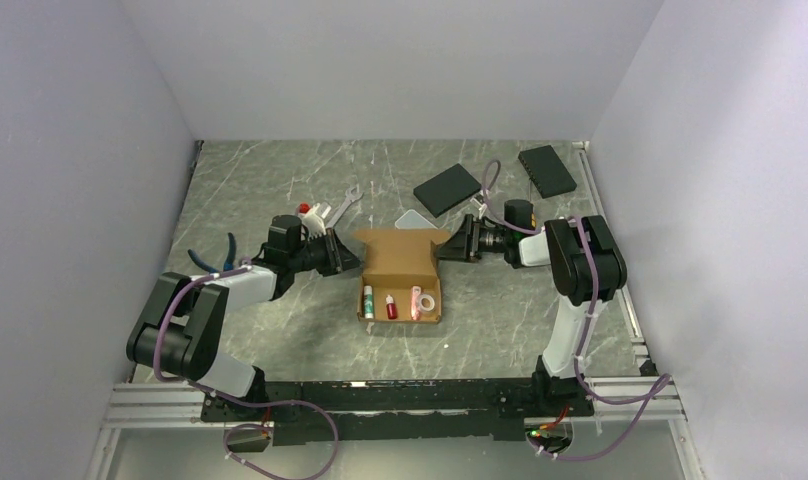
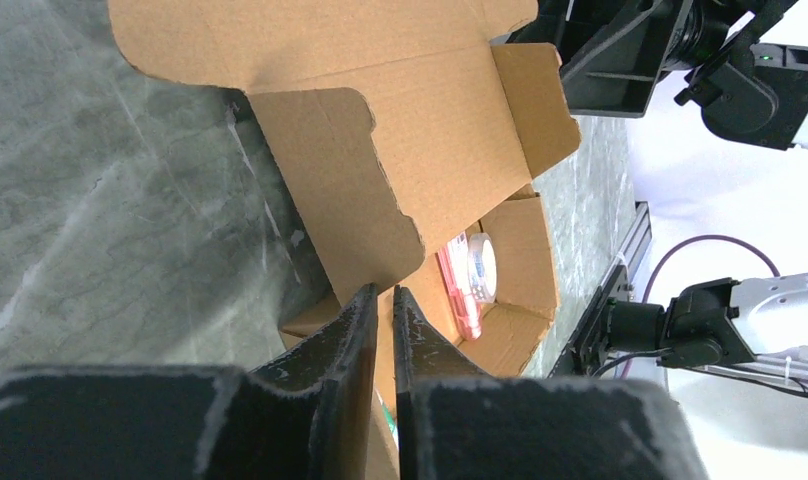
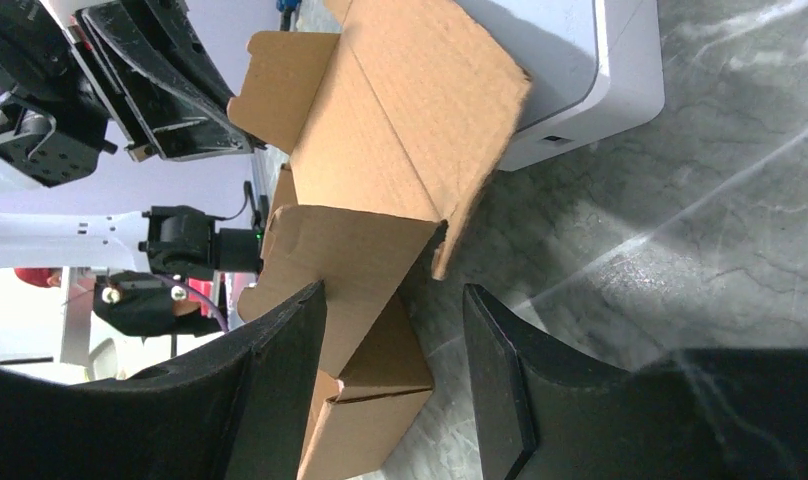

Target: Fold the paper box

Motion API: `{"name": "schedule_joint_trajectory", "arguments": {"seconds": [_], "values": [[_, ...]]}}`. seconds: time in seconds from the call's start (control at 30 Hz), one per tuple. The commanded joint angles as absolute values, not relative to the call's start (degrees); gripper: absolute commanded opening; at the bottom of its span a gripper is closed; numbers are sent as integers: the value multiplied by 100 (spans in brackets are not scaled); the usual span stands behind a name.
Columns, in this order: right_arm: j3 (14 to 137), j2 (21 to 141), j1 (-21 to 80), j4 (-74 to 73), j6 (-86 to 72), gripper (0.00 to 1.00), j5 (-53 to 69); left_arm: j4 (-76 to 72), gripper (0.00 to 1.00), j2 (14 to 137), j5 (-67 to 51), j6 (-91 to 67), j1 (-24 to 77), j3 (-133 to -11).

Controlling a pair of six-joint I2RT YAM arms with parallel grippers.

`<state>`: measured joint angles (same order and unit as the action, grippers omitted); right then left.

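The paper box point(image 1: 398, 262) is brown corrugated cardboard in the middle of the table, with its lid standing up at the back and its tray open toward me. My left gripper point(image 1: 342, 256) is at the box's left side. In the left wrist view its jaws point(image 2: 383, 292) are almost together, at the lower corner of the left side flap point(image 2: 340, 190). My right gripper point(image 1: 457, 243) is at the box's right side and stands open point(image 3: 395, 292). The right side flap point(image 3: 350, 250) sits between its fingers, close to the left finger point(image 3: 280, 370).
Inside the tray lie a green-capped bottle point(image 1: 368, 301), a red bottle point(image 1: 391, 306), a pink case point(image 1: 416, 302) and a tape roll point(image 1: 429, 299). Behind the box are a translucent white case point(image 1: 412, 217) and two black slabs point(image 1: 447, 189) point(image 1: 547, 170). A wrench point(image 1: 346, 203) and blue pliers point(image 1: 220, 255) lie to the left.
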<state>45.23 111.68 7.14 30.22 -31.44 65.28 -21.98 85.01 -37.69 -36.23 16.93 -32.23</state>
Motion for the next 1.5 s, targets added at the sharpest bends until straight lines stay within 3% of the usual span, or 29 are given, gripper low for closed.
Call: {"name": "schedule_joint_trajectory", "arguments": {"seconds": [0.0,0.6,1.03,1.23,1.47], "values": [[4500,11176,712,3578,-3516,56,6667,-2588,17,8496,-3882,-3834,1629,-3230],[4459,11593,755,4868,-4670,62,6917,-2523,22,8573,-3877,-3932,1542,-3311],[4417,11577,879,5313,-4922,58,7015,-2711,22,8506,-4057,-4047,1546,-3288],[4453,11566,871,4997,-4668,58,6978,-2391,41,8080,-4019,-3992,1539,-3279],[4505,11575,870,4722,-4448,58,6952,-1441,50,6712,-2909,-3819,1379,-2951]]}}
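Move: The open lid's right side flap lies about 2 cm left of the right hand, level ahead and in height. The tray's middle is some 7 cm left of that hand, 9 cm back and 4 cm lower; the white case is roughly 5 cm left, 7 cm ahead and 3 cm lower. From the left hand, the lid's left side flap is about 2 cm ahead, 2 cm right and 1 cm below. The right hand eases 1.5 cm left, straddling the lid's right flap; the left opens and rises 4 cm. ##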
